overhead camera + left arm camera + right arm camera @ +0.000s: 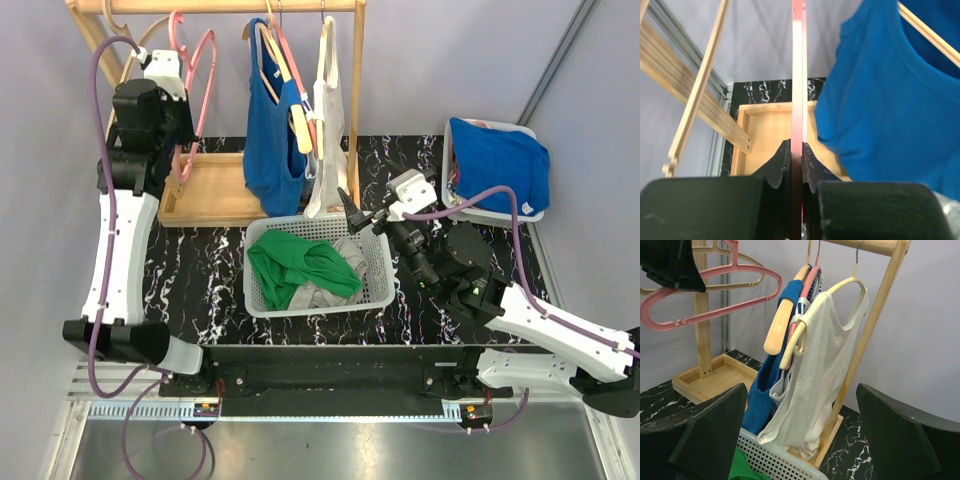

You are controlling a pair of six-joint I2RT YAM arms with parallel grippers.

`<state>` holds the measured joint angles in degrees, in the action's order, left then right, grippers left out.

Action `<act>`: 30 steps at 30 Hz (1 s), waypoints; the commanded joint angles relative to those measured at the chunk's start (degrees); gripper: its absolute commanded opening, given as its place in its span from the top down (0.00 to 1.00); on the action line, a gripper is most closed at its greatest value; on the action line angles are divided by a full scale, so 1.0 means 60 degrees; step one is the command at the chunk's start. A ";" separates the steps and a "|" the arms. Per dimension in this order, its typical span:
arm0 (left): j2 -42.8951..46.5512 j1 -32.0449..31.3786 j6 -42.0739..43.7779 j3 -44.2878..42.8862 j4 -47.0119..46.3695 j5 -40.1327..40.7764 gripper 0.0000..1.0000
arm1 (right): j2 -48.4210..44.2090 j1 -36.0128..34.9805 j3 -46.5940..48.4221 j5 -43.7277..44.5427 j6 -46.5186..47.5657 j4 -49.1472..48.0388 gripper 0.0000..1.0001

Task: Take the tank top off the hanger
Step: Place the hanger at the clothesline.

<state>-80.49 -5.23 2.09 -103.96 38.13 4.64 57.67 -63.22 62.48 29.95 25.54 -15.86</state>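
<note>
A bare pink hanger (pixel 204 90) is held up near the left end of the rack, and my left gripper (pixel 183 143) is shut on its sloping shoulder. The left wrist view has the pink hanger (pixel 799 75) clamped edge-on between the jaws of the left gripper (pixel 796 150). A white tank top (pixel 822 375) hangs on a cream hanger (pixel 840 287) at the rack's right end. A blue tank top (pixel 765 395) hangs on a wooden hanger beside it, with a striped garment between them. My right gripper (pixel 801 405) is open and empty, short of the white tank top (pixel 327 150).
A white mesh basket (pixel 380 270) holding a green garment (pixel 295 265) and grey cloth sits below the rack. A bin of blue cloth (pixel 500 165) stands at the right. The rack's wooden base tray (pixel 205 190) and right post (pixel 875 315) are close. An empty wooden hanger (pixel 700 85) hangs left.
</note>
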 commanded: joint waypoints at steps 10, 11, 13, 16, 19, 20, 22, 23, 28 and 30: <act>-0.1527 0.0829 -0.0594 -0.2697 -0.0598 -0.1372 1.00 | -0.0764 -0.0068 -0.0686 0.0442 -0.0023 -0.0536 0.00; -0.1512 0.0829 -0.0684 -0.2683 -0.0613 -0.1520 1.00 | -0.0778 -0.0069 -0.0715 0.0457 -0.0023 -0.0536 0.00; -0.1338 0.0829 -0.0787 -0.2479 -0.0715 -0.1783 1.00 | -0.0793 -0.0069 -0.0803 0.0471 -0.0009 -0.0565 0.00; -0.0841 0.0829 -0.0977 -0.1749 -0.1270 -0.2062 1.00 | -0.0779 -0.0054 -0.0891 0.0472 0.0021 -0.0624 0.00; -0.1143 0.0829 -0.0934 -0.2239 -0.1112 -0.2005 1.00 | -0.0735 -0.0054 -0.0877 0.0398 0.0035 -0.0638 0.00; -0.1291 0.0829 -0.0919 -0.2519 -0.0850 -0.1976 1.00 | -0.0720 -0.0054 -0.0877 0.0384 0.0035 -0.0638 0.00; -0.1701 0.0829 -0.0846 -0.3016 -0.0730 -0.1960 1.00 | -0.0720 -0.0054 -0.0848 0.0383 0.0021 -0.0653 0.00; -0.1847 0.0829 -0.0846 -0.3194 -0.0614 -0.2004 1.00 | -0.0763 -0.0054 -0.0862 0.0354 0.0006 -0.0653 0.00; -0.2624 0.0829 -0.0890 -0.4015 -0.0452 -0.2210 1.00 | -0.0852 -0.0054 -0.0950 0.0412 -0.0053 -0.0653 0.00; -0.2873 0.0829 -0.0846 -0.4206 -0.0422 -0.2210 1.00 | -0.0866 -0.0054 -0.0979 0.0427 -0.0067 -0.0668 0.00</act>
<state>-95.24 -0.23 -3.07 -125.60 37.71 -6.87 53.63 -63.22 56.86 31.00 25.50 -16.88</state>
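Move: The left hand holds the pink hanger; the bare stretch of clothesline meant for it is roughly 15 cm ahead, 3 cm to the right and 15 cm above. From that hand, the bare beige hangers are about 8 cm left and 10 cm ahead, and the blue tank top some 17 cm right and 8 cm ahead. From the idle right hand, that stretch is about 25 cm ahead, 36 cm left and 15 cm up. Left hand takes the still-pinched hanger forward, swaying left and back, then up some 5 cm towards the clothesline. ##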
